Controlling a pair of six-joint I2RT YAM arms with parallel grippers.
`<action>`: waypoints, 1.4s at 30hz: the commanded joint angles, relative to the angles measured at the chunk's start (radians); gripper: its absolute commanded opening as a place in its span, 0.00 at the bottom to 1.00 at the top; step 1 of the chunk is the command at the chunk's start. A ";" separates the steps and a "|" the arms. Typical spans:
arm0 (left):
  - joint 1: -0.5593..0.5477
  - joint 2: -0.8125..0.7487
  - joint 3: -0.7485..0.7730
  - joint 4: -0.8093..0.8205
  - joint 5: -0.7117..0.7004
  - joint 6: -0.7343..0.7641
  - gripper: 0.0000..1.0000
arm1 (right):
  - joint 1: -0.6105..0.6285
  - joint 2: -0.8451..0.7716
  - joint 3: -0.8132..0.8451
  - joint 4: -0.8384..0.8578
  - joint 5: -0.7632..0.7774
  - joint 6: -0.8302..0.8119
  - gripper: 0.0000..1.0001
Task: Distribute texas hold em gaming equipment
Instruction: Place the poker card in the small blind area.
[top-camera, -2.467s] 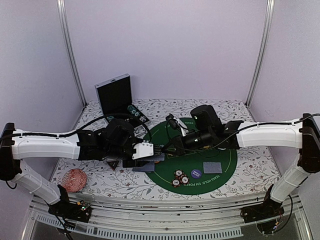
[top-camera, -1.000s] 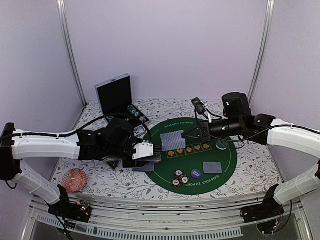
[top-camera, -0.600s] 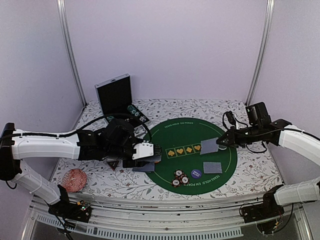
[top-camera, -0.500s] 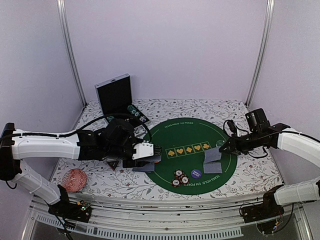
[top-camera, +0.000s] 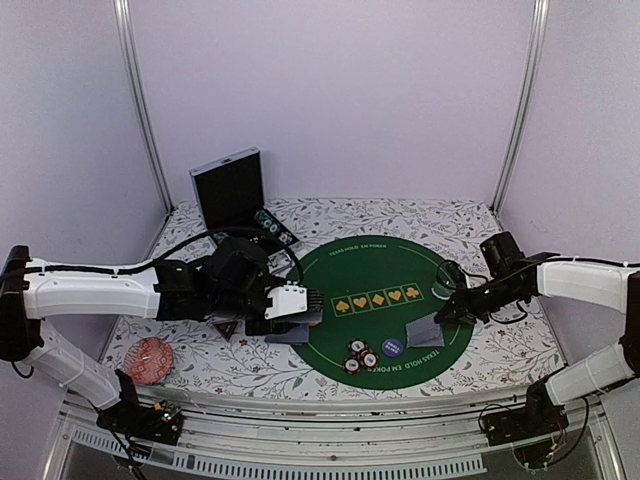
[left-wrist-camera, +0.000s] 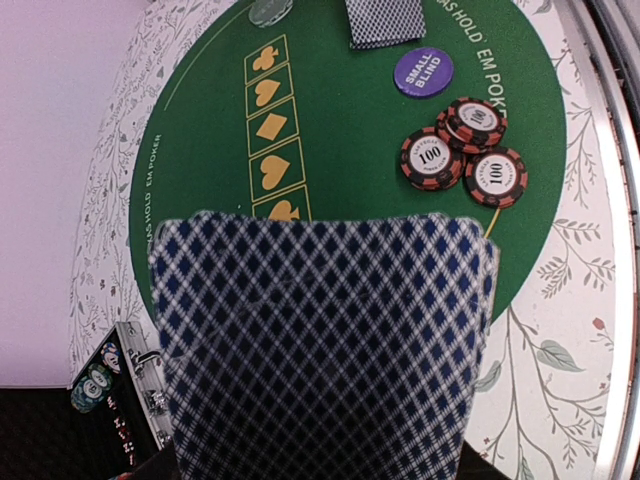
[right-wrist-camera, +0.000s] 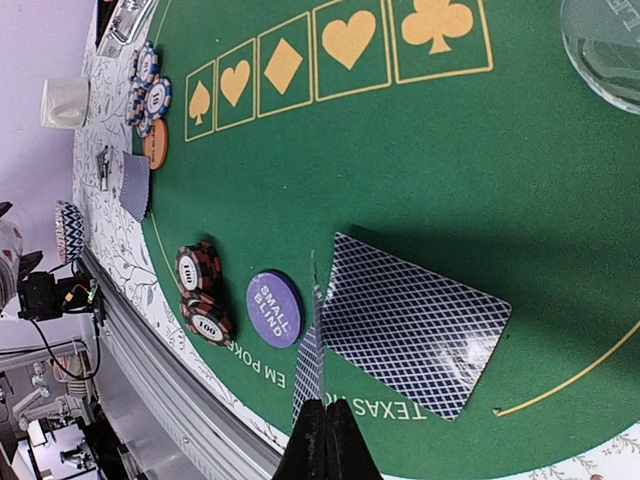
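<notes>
My left gripper (top-camera: 293, 320) holds a deck of blue-grey-backed playing cards (left-wrist-camera: 320, 350) at the left rim of the round green mat (top-camera: 380, 270); the deck hides its jaws in the left wrist view. My right gripper (right-wrist-camera: 326, 405) is shut on a single card (right-wrist-camera: 318, 330), seen edge-on and tilted. It hangs just over the near-left edge of another card (right-wrist-camera: 415, 335) lying face down on the mat. Four red-black poker chips (top-camera: 360, 355) and a purple small-blind button (top-camera: 392, 347) lie near the mat's front. A pale-green button (top-camera: 441, 291) sits at the right.
An open black case (top-camera: 232, 190) holding more chips stands at the back left. A red patterned round object (top-camera: 152, 360) lies front left. A cream mug (right-wrist-camera: 65, 100), blue chips (right-wrist-camera: 148, 85), an orange button (right-wrist-camera: 156, 143) and one more card (right-wrist-camera: 135, 185) sit by the mat's left edge.
My right gripper carried a card from the deck at the left across the mat, then lowered it over the card lying at the right front. The left arm stayed still.
</notes>
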 joint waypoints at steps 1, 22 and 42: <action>-0.006 0.006 0.008 -0.002 0.006 -0.008 0.53 | -0.022 0.039 -0.016 0.034 -0.029 -0.039 0.02; -0.004 0.009 0.011 -0.005 0.012 -0.008 0.53 | -0.018 0.013 0.115 -0.147 0.320 0.011 0.60; -0.004 0.002 0.016 -0.007 0.027 -0.011 0.53 | 0.561 0.250 0.265 0.763 -0.028 0.177 0.99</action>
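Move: The right hand holds a poker card by one end; its spot in the small blind area, where a first poker card already lies, is about 3 cm left, 2 cm back and 5 cm below the hand. The small blind disc lies some 11 cm left and 5 cm back, the red chips 19 cm left and 7 cm back, the clear disc 11 cm ahead, all on the mat. From the left hand, still gripping the deck, that spot is about 30 cm right, level, 11 cm lower. The right hand sinks about 3 cm to lay its card down by the first one, easing some 4 cm to the right and a little forward as the fingers start to open and let the card go. With the fingers spreading wide, it then lifts some 14 cm and swings about 24 cm left and slightly back, towards the deck that the left hand holds still, the wrist turning counter-clockwise and its fingers tipping up. ##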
